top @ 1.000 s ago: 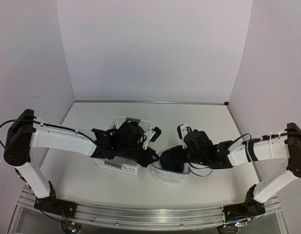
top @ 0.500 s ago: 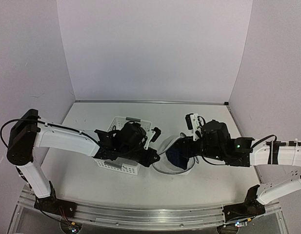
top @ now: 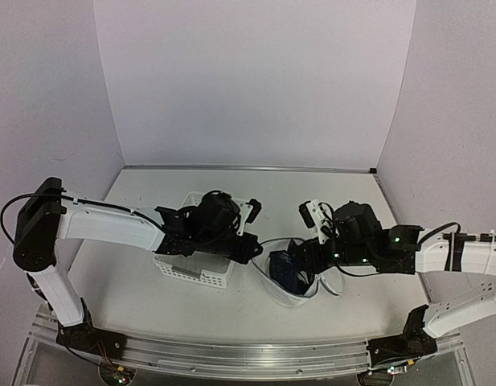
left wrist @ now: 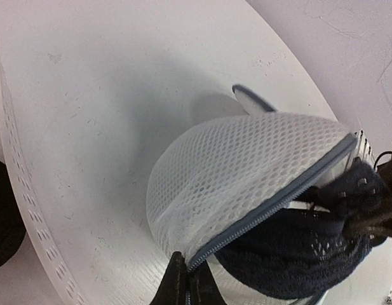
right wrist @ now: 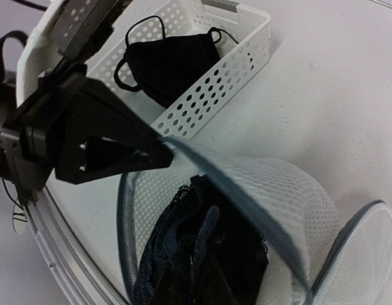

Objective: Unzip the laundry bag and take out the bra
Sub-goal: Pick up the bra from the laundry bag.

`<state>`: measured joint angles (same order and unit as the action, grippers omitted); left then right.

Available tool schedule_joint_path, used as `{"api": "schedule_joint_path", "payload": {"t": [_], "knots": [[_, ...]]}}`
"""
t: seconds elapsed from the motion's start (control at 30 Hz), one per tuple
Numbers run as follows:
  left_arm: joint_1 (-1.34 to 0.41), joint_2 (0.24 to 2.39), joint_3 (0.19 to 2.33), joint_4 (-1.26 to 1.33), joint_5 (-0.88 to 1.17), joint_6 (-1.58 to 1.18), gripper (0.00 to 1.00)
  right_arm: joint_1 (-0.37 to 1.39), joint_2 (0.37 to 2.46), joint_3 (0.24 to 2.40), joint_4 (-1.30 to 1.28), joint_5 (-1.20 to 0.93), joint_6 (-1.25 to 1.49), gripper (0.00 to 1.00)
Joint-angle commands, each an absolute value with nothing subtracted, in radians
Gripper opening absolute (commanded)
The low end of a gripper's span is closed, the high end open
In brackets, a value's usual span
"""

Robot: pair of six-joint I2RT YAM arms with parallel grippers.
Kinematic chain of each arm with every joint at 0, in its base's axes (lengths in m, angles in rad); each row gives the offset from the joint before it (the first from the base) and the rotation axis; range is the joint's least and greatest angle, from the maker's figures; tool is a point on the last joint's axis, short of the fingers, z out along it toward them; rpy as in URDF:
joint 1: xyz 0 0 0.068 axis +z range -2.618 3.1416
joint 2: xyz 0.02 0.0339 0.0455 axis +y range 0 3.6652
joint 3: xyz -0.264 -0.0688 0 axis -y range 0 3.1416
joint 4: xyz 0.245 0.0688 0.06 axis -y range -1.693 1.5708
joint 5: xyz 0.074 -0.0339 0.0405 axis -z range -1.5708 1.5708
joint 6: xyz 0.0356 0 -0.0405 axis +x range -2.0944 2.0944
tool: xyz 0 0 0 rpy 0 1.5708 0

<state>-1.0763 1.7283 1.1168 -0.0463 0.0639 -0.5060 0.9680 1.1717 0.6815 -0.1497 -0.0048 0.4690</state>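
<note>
The laundry bag point(top: 300, 294) of white mesh lies between the arms with its zipped lid point(left wrist: 240, 165) lifted off the body. My left gripper point(left wrist: 186, 287) is shut on the grey zipper edge of the bag's mouth, and it also shows in the right wrist view point(right wrist: 162, 152). The bra point(right wrist: 183, 244), dark lace fabric, sits bunched in the bag's open mouth point(left wrist: 291, 257). My right gripper point(right wrist: 199, 283) reaches into the opening from the right and is shut on the bra's fabric. In the top view the right gripper point(top: 302, 261) sits over the bag.
A white lattice basket point(top: 195, 273) stands left of the bag under the left arm, and it holds a black garment with thin loops point(right wrist: 173, 60). The table's metal front rail point(top: 248, 354) runs close in front of the bag.
The right gripper, which had drawn back to the right, has come down into the bag's mouth. The lid stands wider open and the bag has shifted toward the front.
</note>
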Motion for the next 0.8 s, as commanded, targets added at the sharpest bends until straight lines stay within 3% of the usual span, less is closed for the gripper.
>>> {"api": "schedule_joint_path", "payload": {"t": [0.0, 0.27, 0.77], "knots": [[-1.063, 1.765, 1.202, -0.021, 0.079, -0.516, 0.0, 0.964, 1.108, 0.694, -0.115, -0.158, 0.427, 0.0], [-1.063, 1.836, 1.252, -0.036, 0.138, -0.502, 0.0, 0.965, 0.989, 0.697, -0.06, -0.164, 0.447, 0.0], [-1.064, 1.842, 1.244, -0.038, 0.185, -0.5, 0.0, 0.963, 0.826, 0.734, -0.015, 0.088, 0.475, 0.0]]}}
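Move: The bra is already pinched by the right hand, its bulk hanging inside the open laundry bag about 5 cm below those fingers, 3 cm to their left and 1 cm back. The bag's middle is some 8 cm under that hand and 3 cm left, level fore and aft; its lid lies about 8 cm right and 11 cm down. The basket stands roughly 27 cm left, 12 cm ahead and 11 cm down. From the left hand, on the bag's rim, the bra is about 8 cm right, 3 cm back and 4 cm lower. The bra is drawn up out of the bag by the right hand, which keeps its pinch, eases back about 2.5 cm first, then lifts nearly straight up, 12 cm in all, its fingers tilting upward some 20 degrees. The left hand keeps the zippered rim pinched and gives a little to the right and down, 2 cm or so each way. ##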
